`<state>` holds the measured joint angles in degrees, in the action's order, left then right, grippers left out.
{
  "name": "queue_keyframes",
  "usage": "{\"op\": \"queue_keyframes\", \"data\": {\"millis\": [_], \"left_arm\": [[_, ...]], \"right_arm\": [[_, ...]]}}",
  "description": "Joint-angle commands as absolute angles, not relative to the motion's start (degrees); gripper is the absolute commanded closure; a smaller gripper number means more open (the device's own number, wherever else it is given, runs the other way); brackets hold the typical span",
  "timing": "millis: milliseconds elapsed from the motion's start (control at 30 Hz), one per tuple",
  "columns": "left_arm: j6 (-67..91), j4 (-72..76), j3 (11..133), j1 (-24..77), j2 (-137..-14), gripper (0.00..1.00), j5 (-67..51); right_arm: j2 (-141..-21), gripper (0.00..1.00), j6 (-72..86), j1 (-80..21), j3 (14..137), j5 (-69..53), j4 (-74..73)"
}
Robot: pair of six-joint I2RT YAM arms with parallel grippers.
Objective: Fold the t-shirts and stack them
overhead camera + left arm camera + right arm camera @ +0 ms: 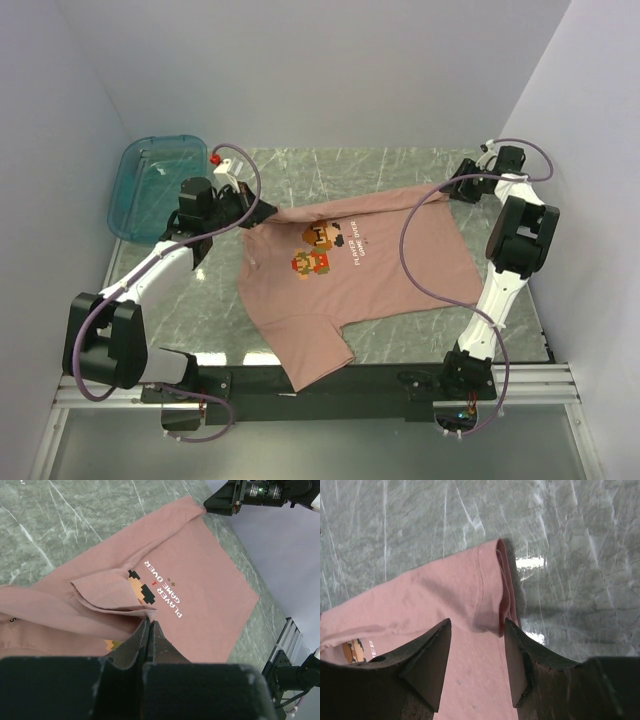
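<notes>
One dusty-pink t-shirt [350,270] lies spread on the marble table, print up, with a sleeve hanging over the near edge. My left gripper [262,212] is shut on a raised fold of the t-shirt [200,570] by the collar, and the cloth is drawn to a point at the closed fingertips [149,622]. My right gripper [455,190] stands open at the shirt's far right corner. In the right wrist view that hemmed corner of the t-shirt [445,595] lies under and between the spread fingers of the right gripper [476,622], which grip nothing.
A teal translucent tray [150,185] stands at the back left, just behind the left arm. White walls close in the table [330,165] on three sides. A black rail [330,380] runs along the near edge.
</notes>
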<state>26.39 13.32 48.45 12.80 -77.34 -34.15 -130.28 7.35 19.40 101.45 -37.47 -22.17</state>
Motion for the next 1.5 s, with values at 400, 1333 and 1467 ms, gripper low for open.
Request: {"op": "queue_keyframes", "data": {"millis": [400,1333,1467], "left_arm": [[25.93,12.92,47.11,14.24,-73.83,0.99,-33.67],[23.91,-13.35,53.5,28.22,-69.51,0.28,-6.68],[20.66,-16.52,60.11,25.85,-74.7,0.28,-6.5]], "right_arm": [[-124.98,0.46,6.06,21.62,99.41,-39.73,-21.01],[-122.7,0.46,4.92,21.97,97.65,-41.3,-21.53],[-120.85,0.46,2.12,21.97,96.25,-43.76,-22.32]]}}
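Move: The left hand, shut on the lifted far-side flap of the t-shirt, is bound for the bare shirt body about 9 cm back, 5 cm to its right and some 20 cm below. The print lies about 14 cm to this hand's right and 1 cm back, the lettering about 26 cm right and 1 cm ahead; the teal bin stands about 30 cm left and 15 cm ahead. From the open right hand the laying spot is about 27 cm back and 53 cm left, slightly below. The left hand first eases back a couple of centimetres with the pinched flap, then swoops back and down over the near part of the shirt to about 9 cm back and 9 cm lower, slightly rightward, its fingers tipping some 20 degrees downward and opening wide on the way to let the cloth go. It then turns around and rises about 6 cm while going forward again, empty and open, while the right hand hovers open by the far right corner, easing back a little and lifting about 2 cm late on. ##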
